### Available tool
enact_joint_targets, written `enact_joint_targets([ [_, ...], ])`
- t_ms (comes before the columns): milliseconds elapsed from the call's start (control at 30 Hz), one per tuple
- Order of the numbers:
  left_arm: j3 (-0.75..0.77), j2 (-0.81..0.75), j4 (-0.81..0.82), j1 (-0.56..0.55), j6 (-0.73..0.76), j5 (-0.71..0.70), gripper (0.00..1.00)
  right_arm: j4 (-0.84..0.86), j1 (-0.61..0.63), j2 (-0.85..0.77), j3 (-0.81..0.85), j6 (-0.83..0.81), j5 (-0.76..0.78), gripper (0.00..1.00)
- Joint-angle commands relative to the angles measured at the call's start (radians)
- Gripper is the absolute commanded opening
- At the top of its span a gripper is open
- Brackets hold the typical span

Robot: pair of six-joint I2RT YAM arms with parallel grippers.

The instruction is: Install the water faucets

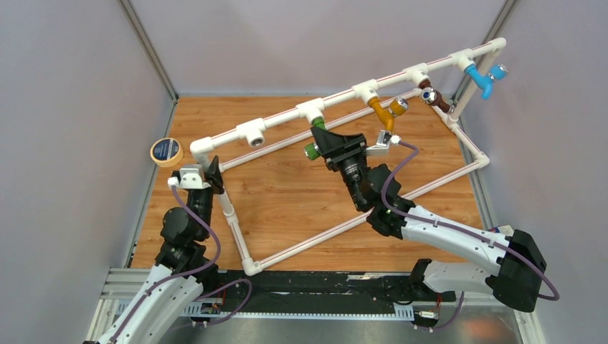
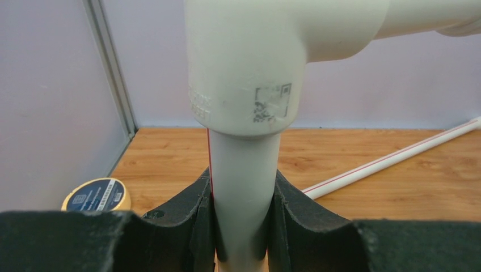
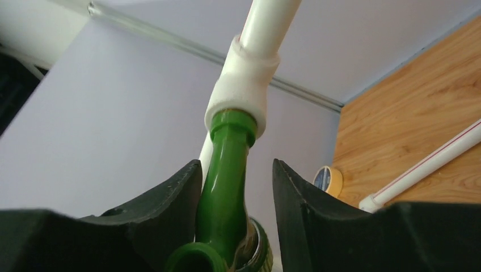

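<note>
A green water faucet point(image 1: 316, 125) hangs from a white T fitting point(image 1: 310, 110) on the upper rail of the pipe frame. My right gripper point(image 1: 324, 141) is open around it. In the right wrist view the green water faucet point(image 3: 224, 192) runs up into the fitting point(image 3: 241, 93), with the gripper point(image 3: 237, 195) open around its body and lower collar. Orange point(image 1: 383, 112), brown point(image 1: 437, 100) and blue point(image 1: 479, 77) faucets sit in fittings further right. My left gripper point(image 1: 215, 172) is shut on the frame's upright white pipe point(image 2: 244, 187), just below its elbow point(image 2: 249, 62).
One T fitting point(image 1: 252, 132) on the rail left of the green faucet has an open socket. A roll of tape point(image 1: 166, 151) lies at the left edge of the wooden table point(image 1: 287, 201), beside the wall. The frame's lower pipes point(image 1: 337, 229) cross the table diagonally.
</note>
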Motion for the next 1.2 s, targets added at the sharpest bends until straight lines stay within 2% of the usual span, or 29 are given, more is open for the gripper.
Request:
enact_joint_targets([
  [0,0.013,0.014,-0.055,0.01,-0.006,-0.033,0.0,0.061,-0.034,-0.071,0.019,0.162,0.177,0.59],
  [33,0.014,0.014,-0.055,0.007,-0.006,-0.035,0.0,0.06,-0.034,-0.091,-0.001,0.13,0.161,0.67],
  [67,0.014,0.016,-0.055,0.008,-0.006,-0.033,0.0,0.047,-0.034,-0.107,-0.01,0.113,0.15,0.98],
  [100,0.013,0.016,-0.055,0.008,-0.007,-0.033,0.0,0.047,-0.033,-0.129,-0.033,0.09,0.139,1.0],
  [200,0.011,0.017,-0.055,0.008,-0.004,-0.035,0.0,0.052,-0.034,-0.201,-0.085,-0.097,0.099,1.0],
  [300,0.011,0.02,-0.054,0.01,-0.003,-0.035,0.0,0.028,-0.034,-0.27,-0.104,-0.389,0.004,1.0],
  [433,0.011,0.027,-0.054,0.008,-0.001,-0.035,0.0,-0.084,-0.033,-0.348,-0.06,-0.97,-0.213,1.0],
  [600,0.013,0.031,-0.055,0.008,-0.003,-0.032,0.0,-0.418,-0.031,-0.414,0.057,-1.722,-0.512,1.0],
  [767,0.013,0.033,-0.057,0.008,-0.004,-0.033,0.0,-0.613,-0.033,-0.428,0.075,-2.287,-0.585,1.0],
  [867,0.014,0.034,-0.058,0.01,-0.003,-0.032,0.0,-0.631,-0.024,-0.402,0.066,-2.51,-0.573,1.0],
  [967,0.014,0.034,-0.06,0.008,-0.004,-0.03,0.0,-0.629,-0.007,-0.352,0.082,-2.65,-0.504,1.0],
  [1167,0.014,0.033,-0.058,0.008,-0.004,-0.029,0.0,-0.547,0.013,-0.238,0.137,-2.763,-0.478,0.97],
])
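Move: The right fingers are still closed on the green faucet's body, so it sits practically at their hand point, its neck in a white tee about 7 cm ahead, 3 cm left and 2 cm up. The orange faucet hangs some 15 cm right and 4 cm farther out; the empty tee is about 16 cm left and 2 cm ahead, slightly higher. From the left hand, the green faucet is some 28 cm right, 3 cm ahead and 7 cm higher. Open the right fingers wide to let go of the green faucet, and draw the hand off about 8 cm right, 6 cm back and 5 cm up. Unwind the wrist by some 150 degrees, counter-clockwise seen from behind, then bring the open hand part-way back towards the faucet, down, left and forward. Keep the left grip on the frame's leg. ##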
